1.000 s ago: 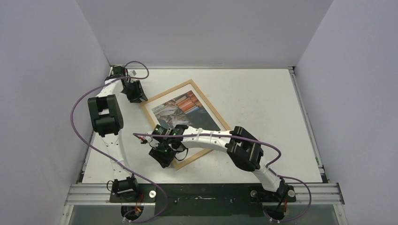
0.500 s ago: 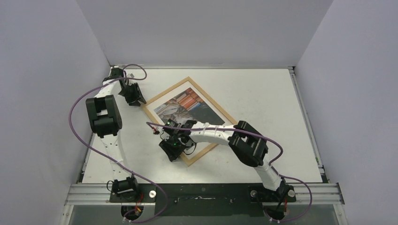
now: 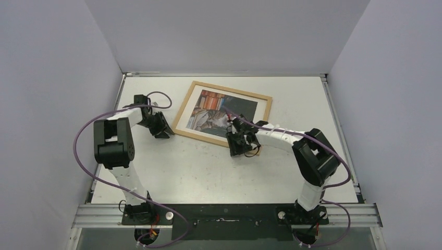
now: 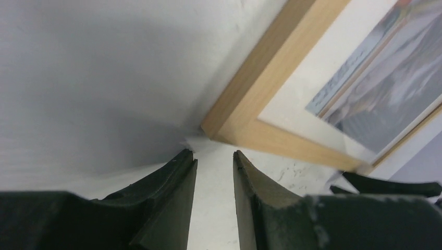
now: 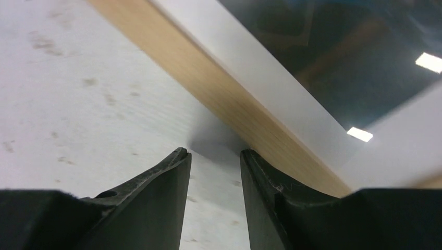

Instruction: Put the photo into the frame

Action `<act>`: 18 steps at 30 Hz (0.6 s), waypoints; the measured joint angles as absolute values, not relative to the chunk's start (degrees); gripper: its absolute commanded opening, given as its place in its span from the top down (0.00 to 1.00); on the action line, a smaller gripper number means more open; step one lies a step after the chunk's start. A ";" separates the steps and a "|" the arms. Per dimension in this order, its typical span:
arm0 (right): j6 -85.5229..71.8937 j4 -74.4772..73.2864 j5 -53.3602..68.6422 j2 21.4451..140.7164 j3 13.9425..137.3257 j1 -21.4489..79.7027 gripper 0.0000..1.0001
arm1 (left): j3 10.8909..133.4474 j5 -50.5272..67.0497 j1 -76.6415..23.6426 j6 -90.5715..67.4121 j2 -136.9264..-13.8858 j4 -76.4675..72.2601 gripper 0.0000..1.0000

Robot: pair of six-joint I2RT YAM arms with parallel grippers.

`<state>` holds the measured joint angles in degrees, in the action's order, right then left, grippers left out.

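Observation:
The light-wood frame [image 3: 232, 88] lies flat on the table toward the back, with the cat photo [image 3: 216, 112] inside it behind a white border. My left gripper [image 3: 162, 129] sits low on the table just left of the frame's near-left corner [image 4: 211, 130]. Its jaws stand a little apart with only bare table between them. My right gripper [image 3: 238, 141] is at the frame's near edge [image 5: 208, 88], also slightly open and empty, its right fingertip [image 5: 247, 156] close against the wood. The photo's dark glossy surface [image 5: 323, 57] shows past that edge.
The white table [image 3: 208, 172] is walled in by grey panels at the left, back and right. Purple cables loop from both arms. The arms' bases sit on the black rail [image 3: 224, 216] at the near edge.
The frame with the photo has swung counter-clockwise and slid toward the back. The left gripper came nearer, down to the frame's near-left corner. The right gripper moved right and back along with the near edge.

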<state>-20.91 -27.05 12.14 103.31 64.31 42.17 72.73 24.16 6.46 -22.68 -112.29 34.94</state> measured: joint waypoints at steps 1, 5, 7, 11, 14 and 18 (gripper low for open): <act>-21.96 -26.61 11.20 102.06 62.74 40.32 0.53 | 70.50 24.21 5.39 -23.40 -110.80 34.15 0.68; -26.30 -26.39 6.74 97.54 58.74 34.30 0.40 | 64.51 23.75 1.02 -24.53 -106.28 31.55 0.65; -28.99 -26.48 3.99 95.55 58.33 32.49 0.35 | 62.96 22.68 -0.60 -24.58 -104.57 30.89 0.60; -35.70 -26.72 -1.67 92.05 58.33 30.52 0.34 | 62.33 19.42 -1.43 -23.14 -100.95 30.94 0.46; -41.23 -27.79 -4.47 90.48 58.30 29.02 0.33 | 65.30 17.17 -1.02 -21.02 -99.50 31.77 0.40; -46.70 -30.06 -7.84 88.86 57.98 26.46 0.28 | 75.88 16.69 -0.89 -18.50 -102.26 32.18 0.36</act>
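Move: The framed photo's middle is about 18 cm ahead of the right hand and 5 cm to its left; its near-right corner is some 10 cm to the right and level front to back, with the near rail just beside the fingertips. From the left hand the middle lies roughly 10 cm ahead and 24 cm to the right, and the near-left corner barely 2 cm ahead and 3 cm to the right. Both hands are low, about at rail height. Sweep the right gripper right and forward about 14 cm along the near rail towards the near-right corner, nudging the rail outward as you go, turning nearly 50 degrees clockwise, opening wider and rising some 4 cm. Bring the left gripper back and right a little past the near-left corner, then lift it 7 cm and forward clear of the frame, tilting its fingers forward and opening. ##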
